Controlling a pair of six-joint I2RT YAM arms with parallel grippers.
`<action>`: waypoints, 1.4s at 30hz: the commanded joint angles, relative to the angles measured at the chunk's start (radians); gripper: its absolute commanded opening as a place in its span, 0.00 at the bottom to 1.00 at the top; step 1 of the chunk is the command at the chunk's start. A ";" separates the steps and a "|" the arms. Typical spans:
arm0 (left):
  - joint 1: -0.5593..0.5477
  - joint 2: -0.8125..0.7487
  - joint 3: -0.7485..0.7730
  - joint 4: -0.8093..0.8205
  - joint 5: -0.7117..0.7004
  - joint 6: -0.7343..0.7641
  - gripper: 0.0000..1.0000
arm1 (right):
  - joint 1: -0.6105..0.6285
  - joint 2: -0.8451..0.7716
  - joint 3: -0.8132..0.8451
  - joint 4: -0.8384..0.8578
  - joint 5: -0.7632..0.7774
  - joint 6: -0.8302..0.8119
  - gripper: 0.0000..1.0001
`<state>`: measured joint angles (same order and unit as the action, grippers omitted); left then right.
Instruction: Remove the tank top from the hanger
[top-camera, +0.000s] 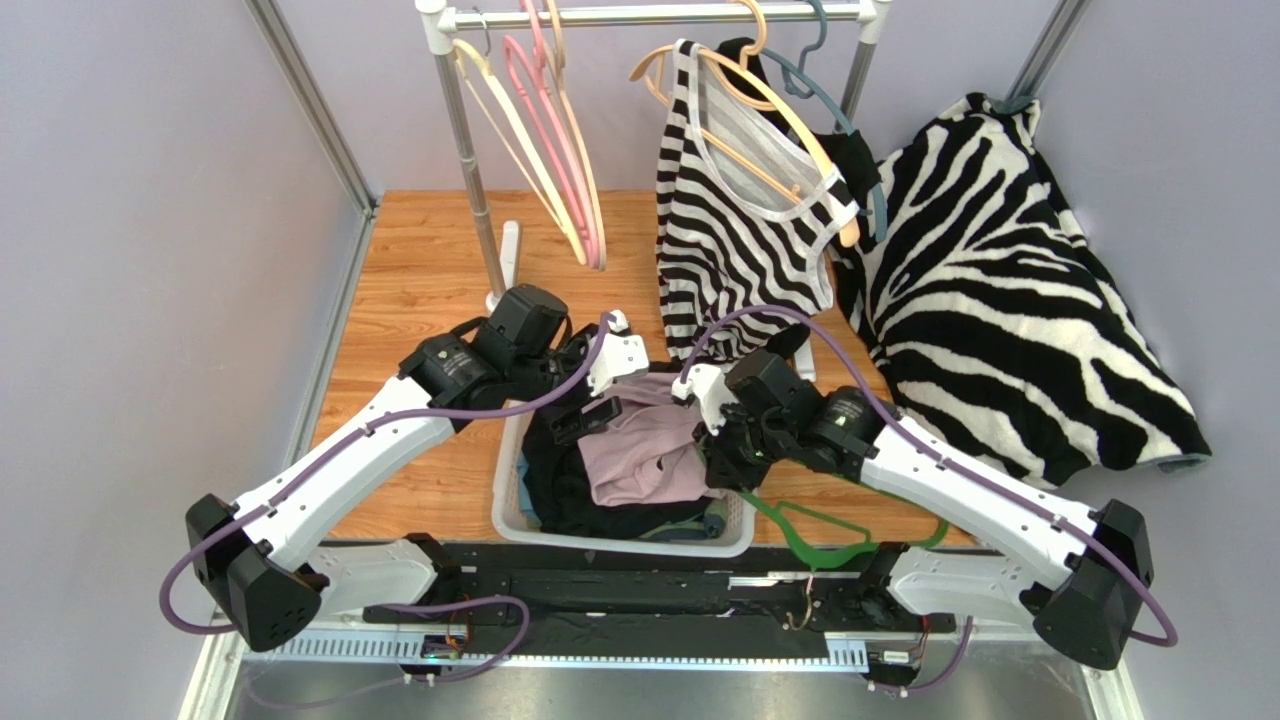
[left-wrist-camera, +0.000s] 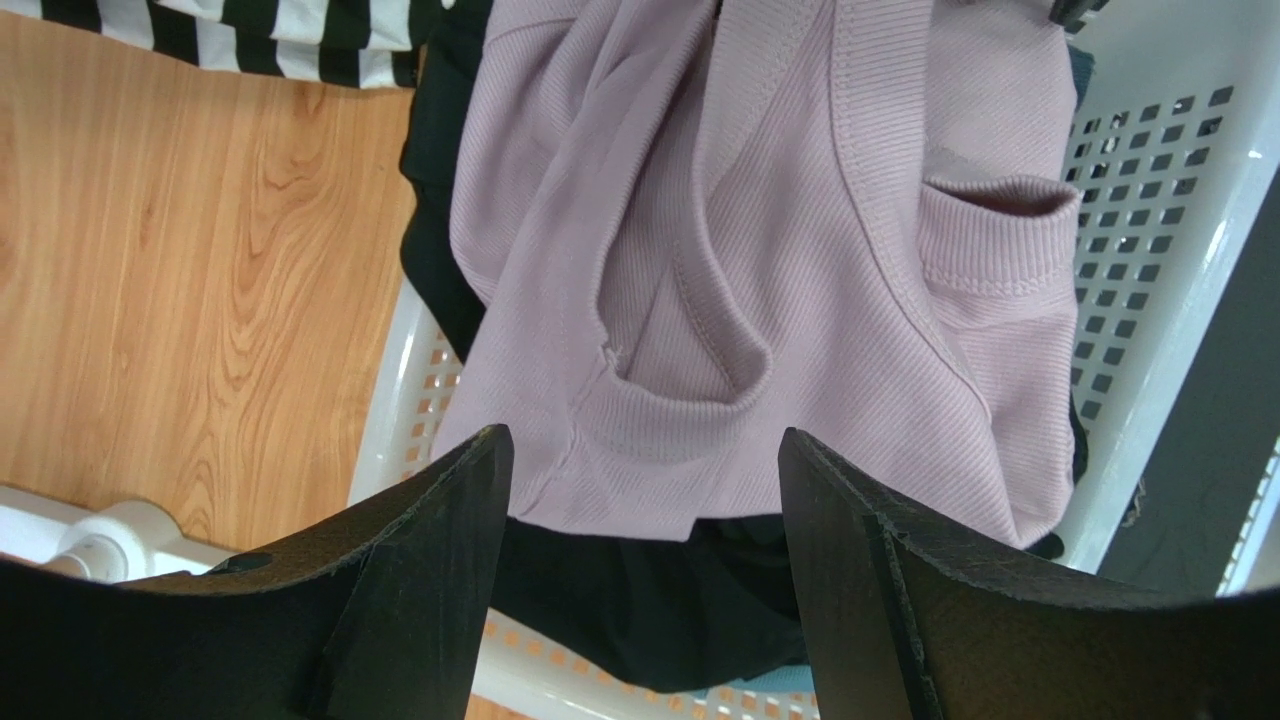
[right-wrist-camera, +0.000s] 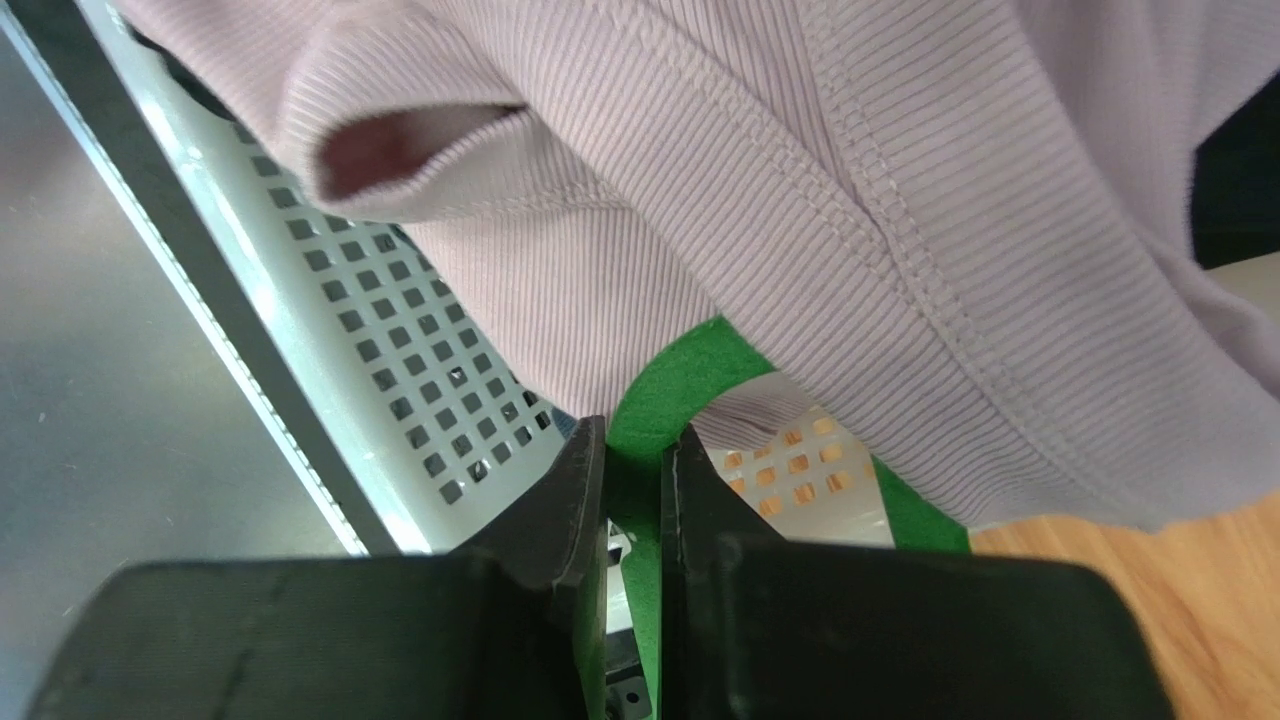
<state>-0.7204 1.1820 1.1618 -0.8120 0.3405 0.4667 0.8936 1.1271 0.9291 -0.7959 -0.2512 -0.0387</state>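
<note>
A pale mauve ribbed tank top (top-camera: 646, 450) lies crumpled on dark clothes in the white basket (top-camera: 511, 503). A green hanger (top-camera: 819, 528) sticks out past the basket's right corner onto the wood. My right gripper (right-wrist-camera: 634, 435) is shut on a thin bar of this hanger (right-wrist-camera: 676, 383), whose far part disappears under the top's hem (right-wrist-camera: 842, 180). In the top view the right gripper (top-camera: 724, 444) sits at the top's right edge. My left gripper (left-wrist-camera: 643, 450) hangs open just over the top (left-wrist-camera: 721, 225), with nothing between its fingers. It (top-camera: 583, 414) is at the basket's back left.
Behind the basket stands a clothes rack (top-camera: 466, 135) with pink and cream hangers (top-camera: 549, 135) and a black-and-white striped top (top-camera: 736, 210) on a hanger. A zebra-print cloth (top-camera: 992, 285) is draped at the right. The basket's perforated wall (right-wrist-camera: 376, 345) is close to my right fingers.
</note>
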 joint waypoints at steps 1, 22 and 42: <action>-0.005 0.008 -0.004 0.076 0.046 0.018 0.75 | 0.004 -0.095 0.128 -0.055 0.023 -0.012 0.00; -0.005 0.071 0.432 -0.073 0.495 -0.138 0.97 | 0.005 -0.216 0.283 -0.088 -0.171 -0.046 0.00; -0.065 0.222 0.386 0.033 0.518 -0.138 0.99 | 0.010 -0.138 0.356 -0.063 -0.247 -0.066 0.00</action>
<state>-0.7792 1.3827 1.4891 -0.8253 0.8352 0.3382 0.8948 0.9955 1.2392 -0.9062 -0.4629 -0.0917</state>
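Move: The lilac tank top's middle lies about 9 cm right of the left hand, 4 cm nearer the robot and some 7 cm below. The black top in the basket is roughly 10 cm back, 3 cm left and 9 cm below; the striped top's hem hangs 13 cm ahead, 18 cm right, slightly lower. From the right hand, the tank top is about 12 cm left, 5 cm ahead and a touch lower; the green hanger's middle is 15 cm right, 8 cm back. Straight up at first, then nearly still, the right hand raises the green hanger about 14 cm by the end it still pinches, its fingers tilting up some 20 degrees towards the left. The left hand arcs up, back and right over the tank top, then dips, ending about 9 cm right, 9 cm higher and 5 cm back; it spreads its fingers fully and swings them to point more to the right, at the cloth looped on the hanger's end. ##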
